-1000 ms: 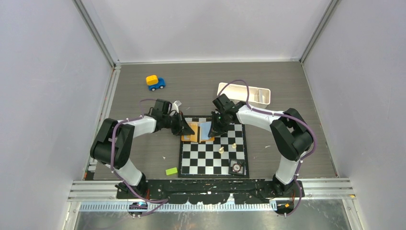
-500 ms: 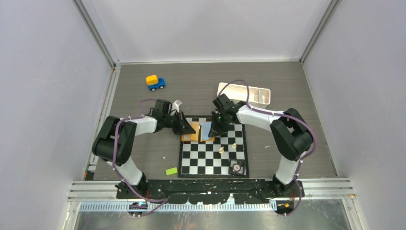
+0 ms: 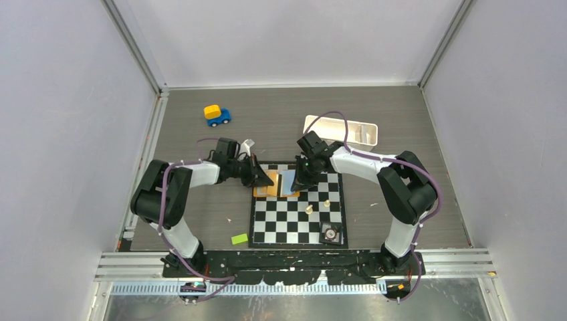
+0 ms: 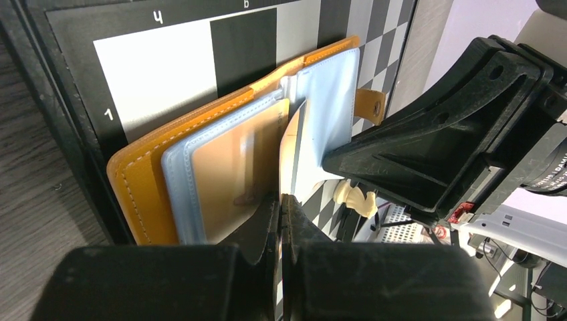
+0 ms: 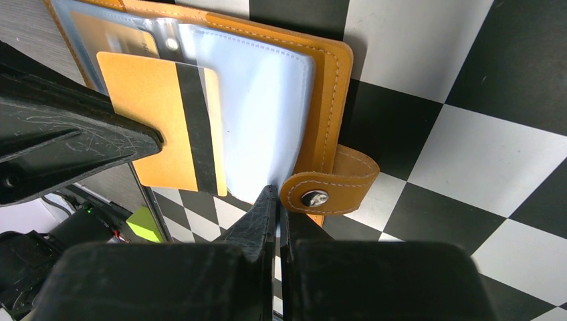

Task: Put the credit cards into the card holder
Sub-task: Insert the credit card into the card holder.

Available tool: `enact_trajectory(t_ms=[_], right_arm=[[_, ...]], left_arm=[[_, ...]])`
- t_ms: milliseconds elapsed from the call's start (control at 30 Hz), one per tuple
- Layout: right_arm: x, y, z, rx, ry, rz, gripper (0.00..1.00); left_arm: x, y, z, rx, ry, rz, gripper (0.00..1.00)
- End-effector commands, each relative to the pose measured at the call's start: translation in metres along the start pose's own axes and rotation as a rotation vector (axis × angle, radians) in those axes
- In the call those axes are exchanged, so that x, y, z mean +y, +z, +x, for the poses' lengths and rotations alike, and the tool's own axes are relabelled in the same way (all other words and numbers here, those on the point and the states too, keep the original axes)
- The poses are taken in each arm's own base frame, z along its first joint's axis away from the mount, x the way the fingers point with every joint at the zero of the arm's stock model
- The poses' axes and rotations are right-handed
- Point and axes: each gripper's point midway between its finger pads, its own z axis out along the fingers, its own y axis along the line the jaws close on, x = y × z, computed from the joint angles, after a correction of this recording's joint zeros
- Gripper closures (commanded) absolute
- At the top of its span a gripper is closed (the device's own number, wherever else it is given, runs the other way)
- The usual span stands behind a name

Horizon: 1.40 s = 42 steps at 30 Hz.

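Note:
The card holder (image 3: 266,191) lies open on the far left corner of the chessboard (image 3: 294,226), its orange cover (image 4: 137,187) and clear sleeves facing up. My left gripper (image 4: 282,199) is shut on a credit card (image 4: 291,147) held on edge over the holder's fold. From the right wrist that card (image 5: 144,114) shows a tan face with a black stripe. My right gripper (image 5: 277,195) is shut on the lower edge of the pale blue sleeve (image 5: 261,107), beside the snap strap (image 5: 327,187). Whether a light blue card sits in that sleeve I cannot tell.
A white tray (image 3: 341,130) stands behind the board on the right. A blue and yellow toy car (image 3: 216,114) is at the far left. A green block (image 3: 239,239) lies near the board's front left corner. Two pale chess pieces (image 3: 309,209) and a small dark object (image 3: 329,233) sit on the board.
My left gripper has edged a little to the right, bringing the card closer over the open holder. The right arm has not moved.

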Motion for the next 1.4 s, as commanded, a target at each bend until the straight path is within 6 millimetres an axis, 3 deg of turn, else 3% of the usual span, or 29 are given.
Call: enact_trajectory(t_ms=[0, 533, 833, 1133, 1367], right_arm=[[-0.011, 0.006, 0.001, 0.003, -0.008, 0.057, 1.0], [-0.012, 0.005, 0.002, 0.004, -0.009, 0.061, 1.0], [-0.004, 0.0, -0.003, -0.026, -0.003, 0.024, 0.99], [0.003, -0.012, -0.006, -0.06, -0.007, 0.007, 0.8], [0.006, -0.055, -0.027, -0.176, -0.086, 0.065, 0.56]], left_arm=[[0.011, 0.008, -0.017, -0.057, 0.019, -0.048, 1.0], [0.013, 0.014, -0.021, -0.086, -0.01, -0.016, 1.0], [0.012, 0.024, -0.005, -0.057, -0.011, -0.019, 1.0], [0.016, 0.024, -0.004, -0.071, 0.01, -0.085, 1.0], [0.016, 0.02, -0.006, -0.071, 0.035, -0.122, 1.0]])
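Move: From the left hand, which holds a card, the middle of the card holder's right pocket lies about 5 cm right, level with it fore and aft and some 3 cm below; the filled left pocket is 2 cm left, 1 cm back. The nearest chess piece stands about 11 cm right and 7 cm back. The right hand pinches the near edge; that right pocket lies 2 cm ahead, 1 cm left, 2 cm below. Left hand slides its card about 1.5 cm forward, then 2 right into the pocket; right opens, lifting off. ##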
